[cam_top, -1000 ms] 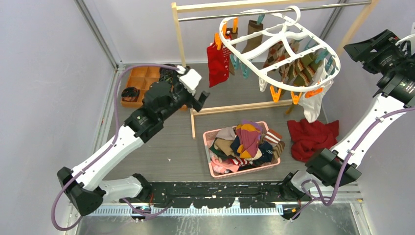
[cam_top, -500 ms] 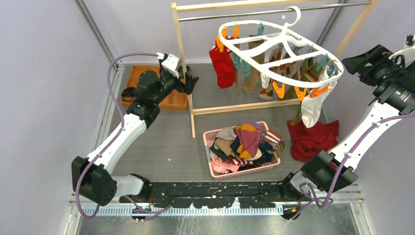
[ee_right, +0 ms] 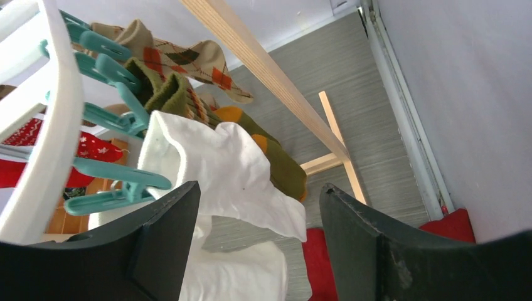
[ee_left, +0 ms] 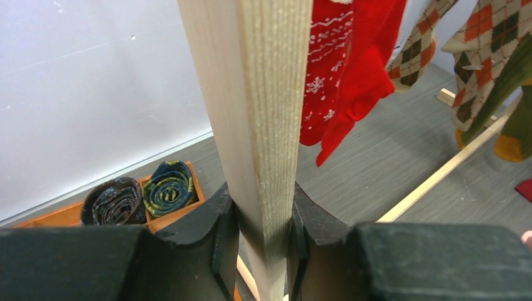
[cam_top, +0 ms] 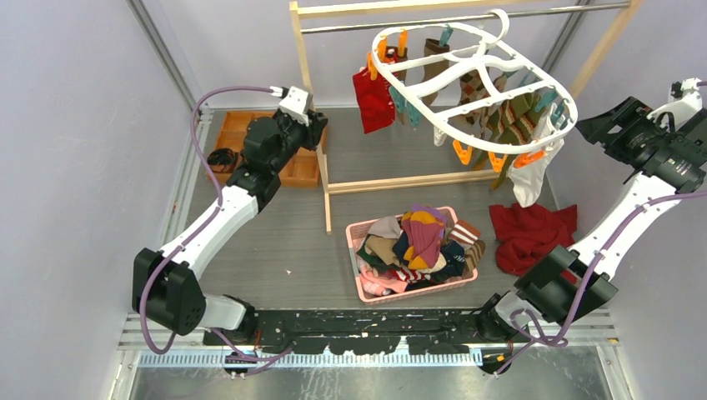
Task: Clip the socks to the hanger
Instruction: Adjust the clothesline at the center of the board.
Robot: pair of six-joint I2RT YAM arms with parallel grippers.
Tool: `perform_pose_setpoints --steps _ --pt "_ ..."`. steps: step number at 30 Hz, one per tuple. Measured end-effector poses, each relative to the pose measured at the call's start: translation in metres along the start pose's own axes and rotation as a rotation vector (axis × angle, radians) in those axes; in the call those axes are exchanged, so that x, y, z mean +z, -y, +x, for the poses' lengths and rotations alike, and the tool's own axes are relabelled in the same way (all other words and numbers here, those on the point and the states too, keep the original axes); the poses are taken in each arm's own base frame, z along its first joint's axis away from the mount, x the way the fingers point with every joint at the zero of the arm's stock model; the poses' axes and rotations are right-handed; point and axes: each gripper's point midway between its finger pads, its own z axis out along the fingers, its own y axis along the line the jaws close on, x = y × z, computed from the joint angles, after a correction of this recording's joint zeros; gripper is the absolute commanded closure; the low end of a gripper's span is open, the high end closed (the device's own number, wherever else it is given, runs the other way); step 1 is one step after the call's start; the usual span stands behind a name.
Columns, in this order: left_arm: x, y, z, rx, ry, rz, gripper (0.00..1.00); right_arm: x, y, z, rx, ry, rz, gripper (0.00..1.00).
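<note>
The white oval hanger (cam_top: 490, 146) hangs by its hook from the rack's metal rail, with several socks clipped on it, among them a red patterned sock (cam_top: 373, 98) and a white sock (cam_top: 527, 179). More socks (cam_top: 421, 242) fill a pink basket (cam_top: 408, 293). My left gripper (cam_top: 315, 133) is shut on the rack's left wooden post (ee_left: 263, 125), which its two jaws pinch from either side (ee_left: 262, 232). My right gripper (ee_right: 258, 188) stands open just right of the hanger's rim (ee_right: 50, 138), with the white sock (ee_right: 213, 163) in front of its gap and nothing held.
A plain red cloth (cam_top: 529, 233) lies on the floor right of the basket. An orange tray (cam_top: 250, 137) with coiled rolls (ee_left: 141, 194) sits behind the left arm. The rack's base bars (cam_top: 400, 183) cross the floor. Teal pegs (ee_right: 119, 179) line the hanger.
My left gripper moved back and left to the wooden post and closed on it. The hanger swung on its hook. My right arm drew lower.
</note>
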Motion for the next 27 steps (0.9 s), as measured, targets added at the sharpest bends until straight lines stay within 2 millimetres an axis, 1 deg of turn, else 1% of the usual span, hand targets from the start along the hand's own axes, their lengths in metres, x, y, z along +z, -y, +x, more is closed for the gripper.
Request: perform_pose_setpoints --steps 4,8,13,15,17,21,24,27 --pt "0.003 -0.006 0.0 0.009 0.001 -0.045 0.91 0.008 0.009 0.01 0.016 -0.021 -0.009 0.25" --pt "0.009 -0.022 -0.001 0.038 -0.003 -0.126 0.95 0.016 0.015 0.02 0.032 -0.041 -0.027 0.25" --pt "0.011 -0.042 0.0 0.07 -0.011 -0.217 0.97 0.025 0.012 0.033 0.015 -0.069 -0.059 0.23" --pt "0.01 -0.051 0.0 0.078 -0.013 -0.254 0.97 0.032 0.006 0.042 0.001 -0.094 -0.081 0.23" --pt "0.01 -0.06 0.0 0.085 -0.016 -0.288 0.97 0.041 -0.007 0.053 -0.017 -0.122 -0.113 0.22" --pt "0.007 -0.077 0.001 0.093 -0.022 -0.339 0.97 0.055 -0.025 0.065 -0.057 -0.148 -0.165 0.23" --pt "0.004 -0.088 0.001 0.093 -0.026 -0.367 0.97 0.064 -0.033 0.069 -0.087 -0.148 -0.179 0.23" --pt "0.004 -0.101 0.001 0.092 -0.031 -0.394 0.97 0.069 -0.035 0.065 -0.113 -0.131 -0.18 0.23"
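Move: The left post of the clothesline rack is already between the left fingers. From that hand, the sorting box lies some 12 cm ahead and 17 cm left, about 30 cm below, and the red sock hangs roughly 5 cm ahead and 12 cm right, level with it. The rack's right post stands about 9 cm ahead and 6 cm left of the open, empty right gripper; the white sock hangs some 2 cm ahead, 8 cm left and 8 cm below it. Keep the left fingers closed round the left post and drag the rack left and forward over the board, about 10 cm in all at steady height, letting the wrist swing some 20 degrees counter-clockwise. Meanwhile sink the open right gripper beside the white sock, then carry it left and forward after the right post, fingers staying wide. ##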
